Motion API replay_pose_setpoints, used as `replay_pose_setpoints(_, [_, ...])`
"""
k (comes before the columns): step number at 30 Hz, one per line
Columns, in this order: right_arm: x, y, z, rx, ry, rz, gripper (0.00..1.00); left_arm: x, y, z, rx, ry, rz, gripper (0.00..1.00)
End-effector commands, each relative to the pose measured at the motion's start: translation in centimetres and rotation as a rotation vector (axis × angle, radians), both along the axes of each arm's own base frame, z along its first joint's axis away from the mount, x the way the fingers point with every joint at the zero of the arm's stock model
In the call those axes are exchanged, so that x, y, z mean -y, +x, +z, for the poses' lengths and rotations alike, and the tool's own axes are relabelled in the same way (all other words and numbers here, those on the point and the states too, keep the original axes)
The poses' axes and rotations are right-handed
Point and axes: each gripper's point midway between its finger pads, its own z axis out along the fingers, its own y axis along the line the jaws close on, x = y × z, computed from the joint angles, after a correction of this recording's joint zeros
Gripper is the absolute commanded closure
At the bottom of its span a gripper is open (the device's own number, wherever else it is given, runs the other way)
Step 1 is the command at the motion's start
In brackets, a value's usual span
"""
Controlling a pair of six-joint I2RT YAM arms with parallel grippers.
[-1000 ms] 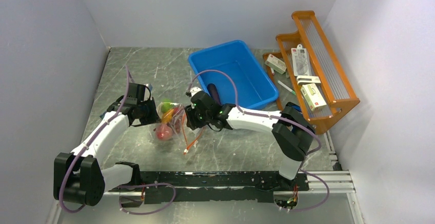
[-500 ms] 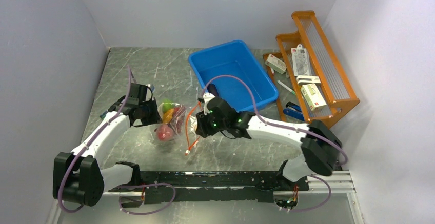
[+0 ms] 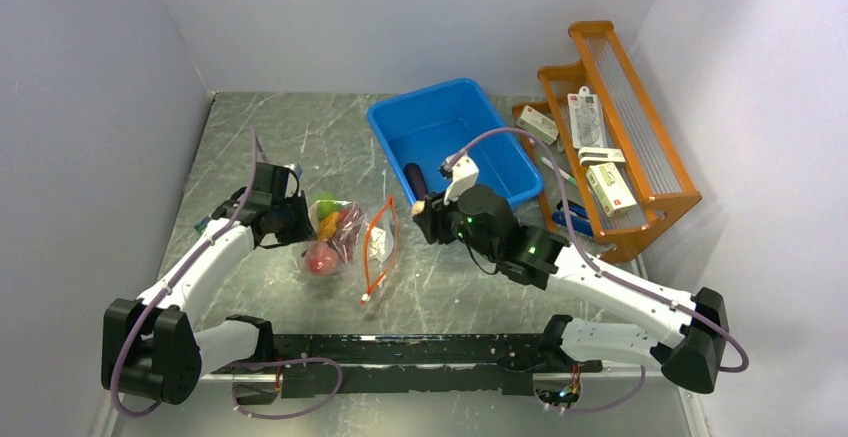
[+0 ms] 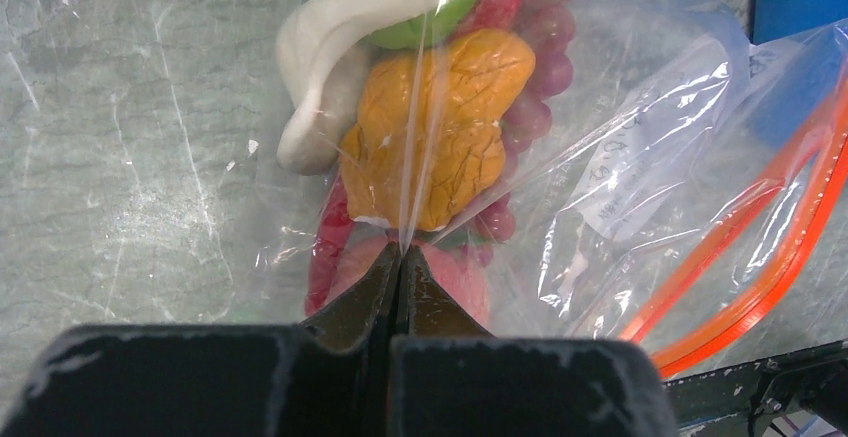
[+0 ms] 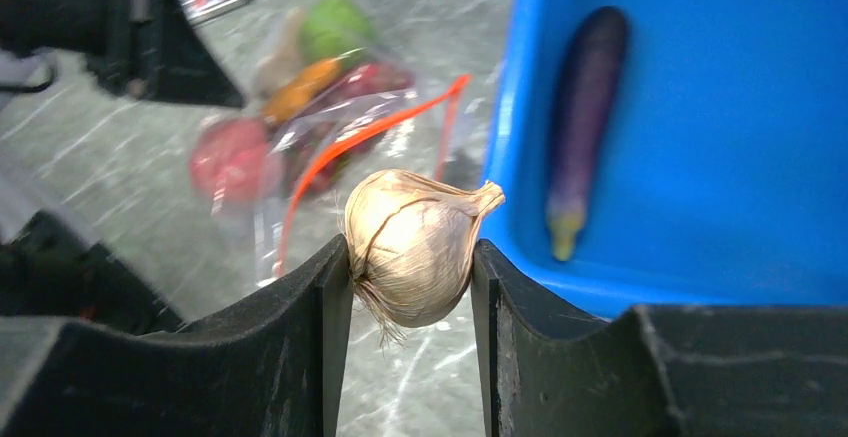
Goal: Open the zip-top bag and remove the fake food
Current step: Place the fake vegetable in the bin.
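The zip-top bag [image 3: 345, 237] lies on the table, its red-orange zip strip [image 3: 378, 247] gaping toward the right. My left gripper [image 4: 400, 257] is shut on a fold of the bag's clear plastic [image 4: 640, 137] at its closed end. Inside the bag I see fake food: an orange piece [image 4: 440, 127], dark red grapes [image 4: 540, 67], a green ball [image 4: 400, 12] and a pink-red peach [image 4: 455, 282]. My right gripper [image 5: 410, 249] is shut on a beige bulb [image 5: 415, 242], held above the table just left of the blue bin [image 5: 720, 107]. A purple eggplant [image 5: 585, 137] lies in the bin.
The blue bin [image 3: 470, 137] stands at the back centre. An orange wooden rack [image 3: 640, 127] with small boxes fills the right side. A blue-handled tool [image 3: 570, 219] lies in front of it. Grey walls close in the left, back and right.
My right gripper has drawn back from the bag's mouth with the beige bulb and moved right, toward the blue bin. The left gripper has kept its hold and place.
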Motion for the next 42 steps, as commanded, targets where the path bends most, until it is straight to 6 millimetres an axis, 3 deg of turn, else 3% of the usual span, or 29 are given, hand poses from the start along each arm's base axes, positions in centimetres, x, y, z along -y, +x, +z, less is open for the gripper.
replay_pose_setpoints(1, [5.4, 2.8, -1.1, 0.082, -0.169, -0.264, 0.70, 0.1, 0.3, 0.4, 0.026, 0.005, 0.003, 0.93])
replay_pose_setpoints(9, [8.4, 6.6, -3.1, 0.040, -0.272, -0.391, 0.72, 0.1, 0.2, 0.2, 0.020, 0.008, 0.002, 0.93])
replay_pose_setpoints(15, [8.5, 10.5, -3.3, -0.069, -0.125, -0.336, 0.71, 0.0, 0.2, 0.2, 0.017, 0.012, 0.006, 0.93])
replay_pose_setpoints(18, [8.8, 13.0, -3.5, -0.093, -0.144, -0.345, 0.71, 0.0, 0.3, 0.2, 0.018, 0.014, 0.008, 0.93])
replay_pose_setpoints(25, [10.9, 19.1, -6.6, -0.093, -0.293, -0.468, 0.68, -0.1, 0.2, 0.1, 0.014, 0.019, 0.012, 0.93])
replay_pose_setpoints(29, [14.1, 22.2, -9.7, -0.142, -0.399, -0.579, 0.69, -0.1, 0.2, 0.0, 0.010, 0.020, 0.012, 0.93])
replay_pose_setpoints(35, [16.5, 22.3, -14.4, -0.244, -0.545, -0.620, 0.68, -0.1, 0.2, 0.0, 0.011, 0.021, 0.011, 0.93])
replay_pose_setpoints(42, [17.8, 20.4, -16.6, -0.307, -0.613, -0.638, 0.65, -0.1, 0.2, 0.1, 0.016, 0.020, 0.011, 0.93])
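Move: The right hand holds the fake garlic high in front of the bin's near edge. The bin's middle lies about 24 cm ahead, 11 cm to its right and 18 cm below. The eggplant, already in the bin, is some 15 cm ahead, 2 cm right and 19 cm down. The zip-top bag is about 3 cm ahead, 18 cm left and 19 cm down. From the left hand the bin's middle is roughly 21 cm ahead, 35 cm right and 4 cm below. Swinging right and forward while sinking a little, the right hand carries the garlic in over the bin past the eggplant's right side, then drops steeply towards the clear floor, some 20 cm farther out and 16 cm lower in all. The wrist turns clockwise about 35 degrees and the fingers tip more steeply down, keeping their pinch. The left hand stays put, still pinching the bag's film. ##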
